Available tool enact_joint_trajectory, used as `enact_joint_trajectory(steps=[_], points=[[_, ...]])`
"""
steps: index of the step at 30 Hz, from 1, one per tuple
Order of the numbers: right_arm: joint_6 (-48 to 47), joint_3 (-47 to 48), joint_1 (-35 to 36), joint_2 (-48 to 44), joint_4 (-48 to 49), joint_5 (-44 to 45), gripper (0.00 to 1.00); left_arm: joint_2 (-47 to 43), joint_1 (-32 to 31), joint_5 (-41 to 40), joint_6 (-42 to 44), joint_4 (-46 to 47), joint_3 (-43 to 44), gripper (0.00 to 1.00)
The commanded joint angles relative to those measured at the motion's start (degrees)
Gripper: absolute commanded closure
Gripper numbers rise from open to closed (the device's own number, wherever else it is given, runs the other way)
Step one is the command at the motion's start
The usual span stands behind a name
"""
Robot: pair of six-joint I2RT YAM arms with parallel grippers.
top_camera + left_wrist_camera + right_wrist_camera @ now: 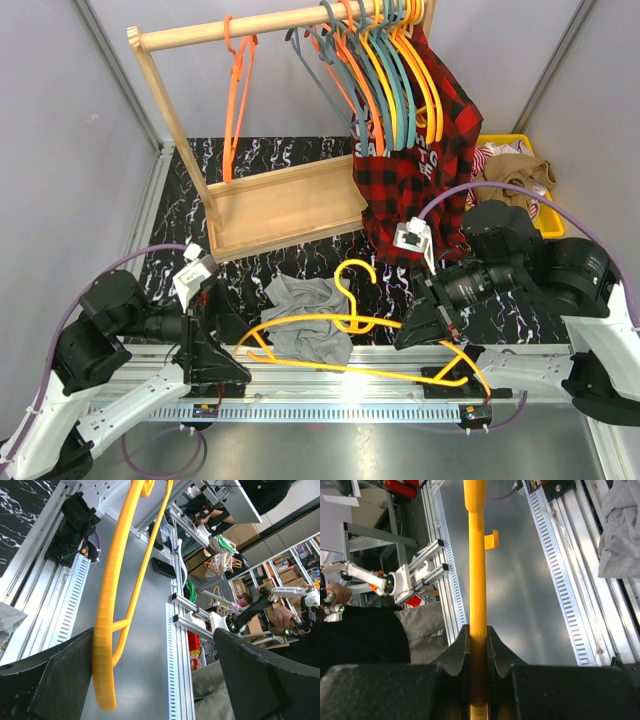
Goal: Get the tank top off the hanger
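The yellow hanger [352, 322] is held tilted in the air above the table's near edge, its hook [356, 270] pointing away from the arms. The grey tank top [310, 320] is crumpled on the black marbled table under the hanger's left half; whether it is still threaded on the hanger I cannot tell. My right gripper [412, 325] is shut on the hanger's bar [477, 580], which runs straight out between its jaws [478, 635]. The tank top [620, 530] shows at that view's right edge. My left gripper [222, 358] [155, 640] stands wide open, with the hanger's curved left end [102, 645] right beside its left finger [55, 680].
A wooden clothes rack [280, 200] stands at the back with one orange hanger [237, 90], several more hangers and a red plaid shirt [410, 160]. A yellow bin [520, 150] of clothes sits at the back right. Aluminium rails [340, 385] run along the near edge.
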Motion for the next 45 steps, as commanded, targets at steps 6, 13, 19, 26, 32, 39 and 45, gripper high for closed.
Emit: enact_joint_trajectory(steps=[6,13,19,26,32,39,45], points=[[1.6,2.3,0.3,0.5,7.5,2.7,1.00,1.6,0.0,5.2,0.9,1.0,0.0,0.05],[2.7,0.1,0.4,0.8,9.9,0.3,1.00,3.3,0.0,6.5,0.6,3.7,-0.2,0.28],[3.0,-0.1,0.3,0.8,10.2,0.9,1.00,4.5,0.0,8.6,1.0,4.4,-0.9,0.71],[3.5,-0.3,0.3,-0.4,8.5,5.4,0.93,3.1,0.0,5.5,3.3,1.4,-0.4,1.00],[6.0,0.2,0.4,-2.9,3.7,26.0,0.01,2.3,0.0,-3.4,9.5,-10.7,4.2,1.00],[12.4,3.7,0.3,-5.8,-1.4,52.2,0.00,2.6,0.0,-33.4,13.0,-30.6,14.0,1.00],[13.7,4.4,0.4,-6.4,-1.8,57.1,0.00,6.4,0.0,-52.0,13.7,-36.6,20.3,1.00]])
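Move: The yellow hanger's left end sits right between my open left fingers, only a couple of centimetres right of the hand point and level with it. Its hook lies roughly 20 cm to my left hand's right and 10 cm ahead. The grey tank top is on the table some 18 cm ahead, 11 cm right and 36 cm below. My right hand already pinches the bar; that left end lies about 31 cm to its left and 3 cm back. My left hand stays nearly in place and shuts on the hanger's left end while my right hand, still gripping, eases slightly left, forward and up. Then I open my right fingers and draw that hand about 10 cm forward and 8 cm right, off the bar, turning some 45 degrees clockwise. My left hand carries the hanger roughly 7 cm forward and 7 cm left, sinking slightly and swinging about 35 degrees counter-clockwise. ##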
